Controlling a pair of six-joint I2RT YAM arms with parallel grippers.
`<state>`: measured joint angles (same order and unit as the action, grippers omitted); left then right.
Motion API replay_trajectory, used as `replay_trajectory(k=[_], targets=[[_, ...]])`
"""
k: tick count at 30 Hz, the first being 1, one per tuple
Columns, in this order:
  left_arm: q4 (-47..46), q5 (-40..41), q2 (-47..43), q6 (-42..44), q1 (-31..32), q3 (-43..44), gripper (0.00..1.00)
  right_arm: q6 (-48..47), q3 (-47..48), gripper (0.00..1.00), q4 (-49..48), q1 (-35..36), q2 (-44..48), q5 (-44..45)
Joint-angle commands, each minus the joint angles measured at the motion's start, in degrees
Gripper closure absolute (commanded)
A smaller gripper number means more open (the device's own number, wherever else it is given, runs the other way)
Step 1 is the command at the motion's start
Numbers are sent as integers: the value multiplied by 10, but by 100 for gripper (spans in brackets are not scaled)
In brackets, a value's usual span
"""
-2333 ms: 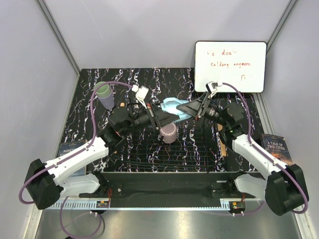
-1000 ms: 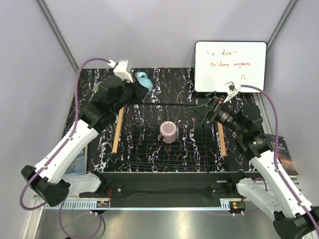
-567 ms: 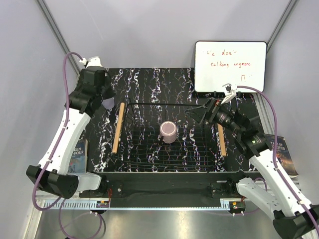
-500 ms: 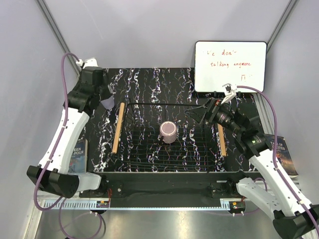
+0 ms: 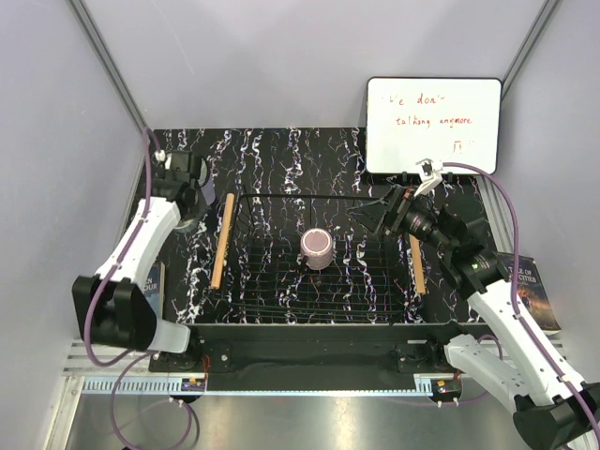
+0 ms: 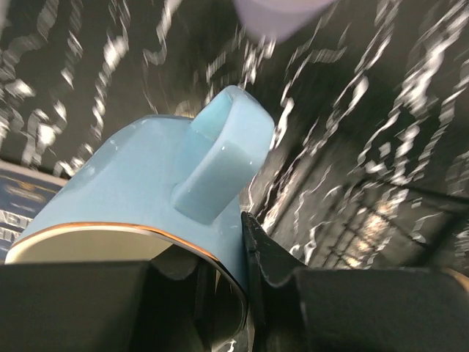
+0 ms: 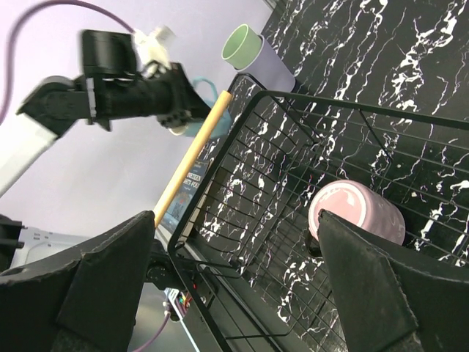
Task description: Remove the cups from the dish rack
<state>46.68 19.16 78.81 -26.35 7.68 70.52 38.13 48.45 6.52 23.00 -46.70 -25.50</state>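
My left gripper [image 6: 227,249] is shut on the rim of the light blue mug [image 6: 146,198], one finger inside and one outside, handle facing away. In the top view it [image 5: 187,183] sits at the table's far left, outside the dish rack [image 5: 319,196], and the mug is hidden under the wrist. Just beyond the mug shows the lavender cup [image 6: 278,11], which holds the pale green cup [image 7: 242,44]. The mauve-brown cup [image 5: 317,248] stands upside down in the rack's middle [image 7: 357,213]. My right gripper [image 5: 380,214] hangs open over the rack's right back corner [image 7: 234,220], empty.
Light wooden bars [image 5: 221,241] [image 5: 415,262] run along the rack's two sides. A whiteboard [image 5: 433,125] leans at the back right. One book [image 5: 520,281] lies right of the rack, another [image 5: 150,281] on the left by my left arm.
My left arm has carried the blue mug from the middle of the rack's back out to the table's far left and downward. The right arm has drawn back to the right, away from the mug.
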Motion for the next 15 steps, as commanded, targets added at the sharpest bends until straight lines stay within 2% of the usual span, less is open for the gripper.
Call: replay_trajectory(k=[1,15], targets=[[-80,-34,14,-17,-15,-13,100,2,-3,0,-5,1,0,5],[-121,-131,109,-48,-61,-37,100,6,0,0,0,1,-19,8]])
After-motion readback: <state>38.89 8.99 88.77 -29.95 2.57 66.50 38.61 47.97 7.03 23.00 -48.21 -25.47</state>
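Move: Straight below the left hand, which still holds the blue mug, the bare table spot left of the rack lies some 13 cm down and 3 cm ahead. The purple cup stack stands about 10 cm ahead and 2 cm right, its middle 10 cm lower. The rack's left wooden bar is roughly 7 cm right, 5 cm back and 8 cm lower. From the right hand, that spot lies about 11 cm ahead, 40 cm left and 28 cm down. Lowering the blue mug towards the open table between the cup stack and the book, the left hand sinks about 7 cm, fast at first, nearly pausing halfway, then going down again while easing some 2 cm forward. Its left side dips by roughly 10 degrees and the fingers tip slightly more downward, keeping their pinch on the mug wall. ##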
